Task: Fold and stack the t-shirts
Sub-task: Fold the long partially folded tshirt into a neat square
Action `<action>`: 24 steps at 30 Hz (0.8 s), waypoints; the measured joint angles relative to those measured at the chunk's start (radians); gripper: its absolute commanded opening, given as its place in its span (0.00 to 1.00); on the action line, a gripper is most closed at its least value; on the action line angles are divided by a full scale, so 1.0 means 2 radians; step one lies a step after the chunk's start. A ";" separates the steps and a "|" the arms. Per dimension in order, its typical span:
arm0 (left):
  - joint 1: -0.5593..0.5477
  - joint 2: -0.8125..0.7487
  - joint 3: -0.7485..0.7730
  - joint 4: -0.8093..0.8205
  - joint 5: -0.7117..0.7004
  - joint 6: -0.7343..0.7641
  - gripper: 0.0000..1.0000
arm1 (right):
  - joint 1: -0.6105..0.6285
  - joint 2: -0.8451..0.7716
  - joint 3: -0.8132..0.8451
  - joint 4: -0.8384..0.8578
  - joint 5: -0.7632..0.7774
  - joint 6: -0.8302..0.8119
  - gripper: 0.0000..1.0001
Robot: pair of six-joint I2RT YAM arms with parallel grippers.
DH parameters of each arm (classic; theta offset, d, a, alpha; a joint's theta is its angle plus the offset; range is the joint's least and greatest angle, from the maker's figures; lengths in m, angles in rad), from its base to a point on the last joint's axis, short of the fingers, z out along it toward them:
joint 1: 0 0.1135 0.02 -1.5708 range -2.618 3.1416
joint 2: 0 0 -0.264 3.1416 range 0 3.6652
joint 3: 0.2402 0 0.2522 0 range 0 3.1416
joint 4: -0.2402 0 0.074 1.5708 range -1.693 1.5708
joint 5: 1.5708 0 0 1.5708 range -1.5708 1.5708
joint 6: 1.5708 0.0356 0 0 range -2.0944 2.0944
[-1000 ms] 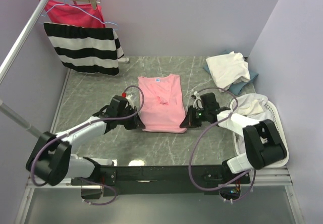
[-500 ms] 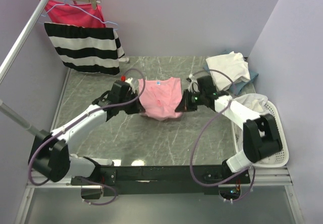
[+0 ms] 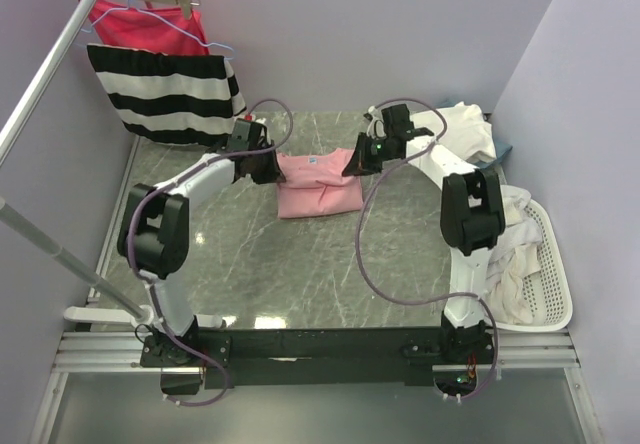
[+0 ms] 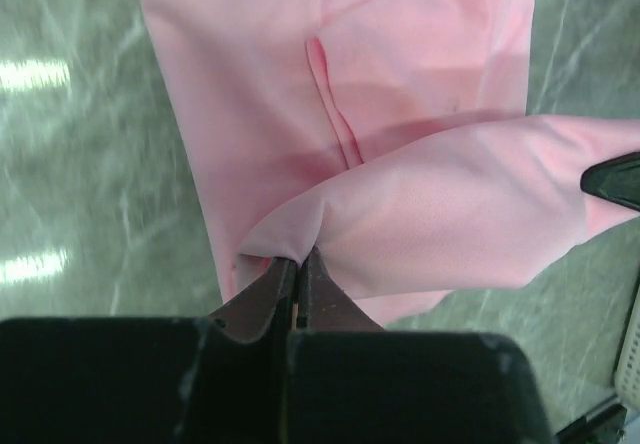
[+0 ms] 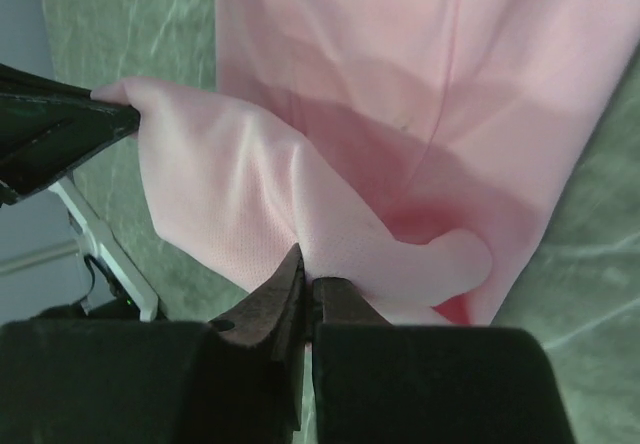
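Observation:
A light pink t-shirt (image 3: 318, 188) lies on the grey marbled table (image 3: 300, 274), its near hem doubled back over the body toward the collar. My left gripper (image 3: 272, 170) is shut on the hem's left corner (image 4: 290, 249). At the right corner (image 5: 330, 264), my right gripper (image 3: 352, 163) is shut on the hem too. The lifted hem hangs between the two grippers above the lower layer (image 4: 250, 114). Cream-white t-shirts (image 3: 462, 130) sit piled at the back right over a blue one (image 3: 503, 150).
A white basket (image 3: 558, 282) at the right edge holds more white cloth (image 3: 510, 254). A black-and-white striped garment (image 3: 165, 94) and a magenta-red one (image 3: 140, 24) hang at the back left. A metal rack pole (image 3: 45, 84) slants along the left side.
Both grippers have carried the pink shirt's near hem away from the bases toward its collar, folding the shirt roughly in half. Both arms now reach far out.

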 measured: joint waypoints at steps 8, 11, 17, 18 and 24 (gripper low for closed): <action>0.038 0.102 0.098 0.027 0.039 0.015 0.01 | -0.029 0.138 0.170 -0.023 -0.035 0.005 0.24; 0.053 0.131 0.117 0.051 0.053 0.015 0.01 | -0.037 0.179 0.208 0.017 -0.062 0.031 0.70; 0.071 0.168 0.155 0.099 0.040 0.022 0.75 | -0.060 0.223 0.254 0.155 -0.080 0.101 1.00; 0.073 0.168 0.160 0.103 0.038 0.021 0.79 | -0.066 0.224 0.257 0.177 -0.083 0.109 1.00; 0.078 0.163 0.177 0.126 0.024 0.015 0.99 | -0.089 0.186 0.226 0.249 -0.091 0.122 1.00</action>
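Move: Ahead of the left hand by about 10 cm, 7 cm to its right and 9 cm down, lies the pink t-shirt's collar; from the right hand it is about 10 cm ahead, 6 cm left and 9 cm down. The shirt's near fold lies some 6 cm back and 7 cm right of the left hand, 9 cm down. The folded white stack is roughly 25 cm right of the right hand, 13 cm farther out and 7 cm down. Carrying the still-pinched hem forward towards the collar end, both hands sink about 2 cm, then open wide and let go, the right one first. They run on to some 15 cm (left) and 18 cm (right) forward in all; both rise clear and tip their fingers up, the right hand climbing more, about 8 cm, as it edges off to the right. ##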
